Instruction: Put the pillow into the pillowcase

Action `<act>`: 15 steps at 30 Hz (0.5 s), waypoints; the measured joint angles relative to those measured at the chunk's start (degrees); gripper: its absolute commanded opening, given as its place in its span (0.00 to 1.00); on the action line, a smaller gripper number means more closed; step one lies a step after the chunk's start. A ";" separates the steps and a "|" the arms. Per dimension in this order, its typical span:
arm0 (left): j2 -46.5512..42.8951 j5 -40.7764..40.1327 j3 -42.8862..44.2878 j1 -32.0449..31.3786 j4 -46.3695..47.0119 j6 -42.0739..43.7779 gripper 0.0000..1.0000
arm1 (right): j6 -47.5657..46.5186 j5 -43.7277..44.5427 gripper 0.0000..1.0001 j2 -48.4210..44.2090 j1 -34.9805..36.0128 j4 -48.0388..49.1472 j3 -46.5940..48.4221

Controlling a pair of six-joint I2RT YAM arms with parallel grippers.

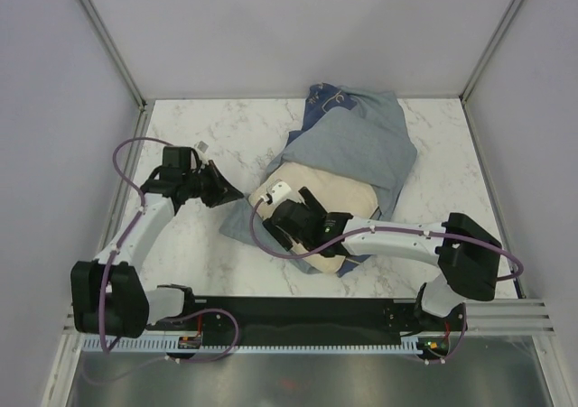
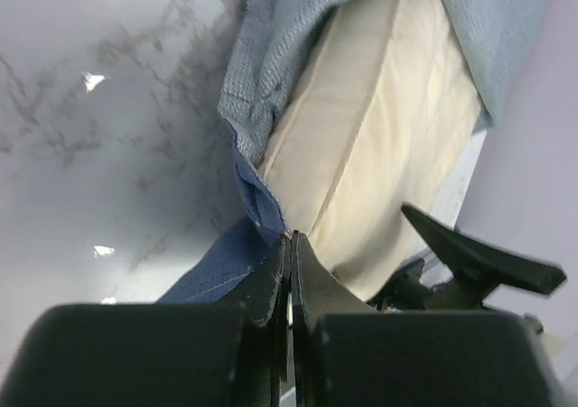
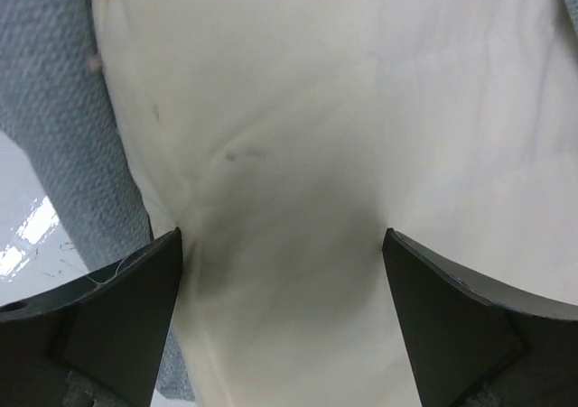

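Observation:
The cream pillow [image 1: 334,195] lies mid-table, its far half inside the denim-blue pillowcase [image 1: 361,141] and its near half bare. My left gripper [image 1: 230,190] is at the sack's left mouth edge. In the left wrist view its jaws [image 2: 290,237] are shut, and the pillowcase hem [image 2: 257,190] runs up into the tips beside the pillow [image 2: 379,136]. My right gripper [image 1: 287,216] rests on the bare pillow. In the right wrist view it [image 3: 282,245] stands wide open, both fingertips [image 3: 149,272] pressed into the pillow [image 3: 316,109], with grey-blue pillowcase lining [image 3: 63,136] at the left.
White marble tabletop [image 1: 208,141] with grey walls and metal corner posts on three sides. A black rail [image 1: 298,312] with the arm bases runs along the near edge. Purple cables [image 1: 271,245] loop beside both arms.

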 measured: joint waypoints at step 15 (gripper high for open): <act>9.57 -9.88 9.97 1.33 1.53 1.95 0.76 | -3.74 4.28 0.16 14.38 -1.53 -4.44 11.43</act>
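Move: Just beyond the wide-open right fingers, about 3 cm ahead, 1 cm left and 3 cm down, is the part of the pillow that they will gather; the pillow's left corner is some 5 cm ahead and 9 cm left of that hand, and the middle of the pillowcase flap roughly 16 cm ahead and 16 cm right. The left hand has the pillowcase rim pinched, with the pillow's left corner level with it, about 3 cm to its right and a little below. Drawing the pillowcase rim forward past the pillow's left corner, the left hand travels about 6 cm forward and some 3 cm left, then opens its fingers and releases the rim. Meanwhile the right hand, nearly still at first, pushes about 3 cm forward and 3 cm down into the pillow near its left edge, rolling its left side down some 10 degrees while its fingers close partway and pinch up the fabric. ##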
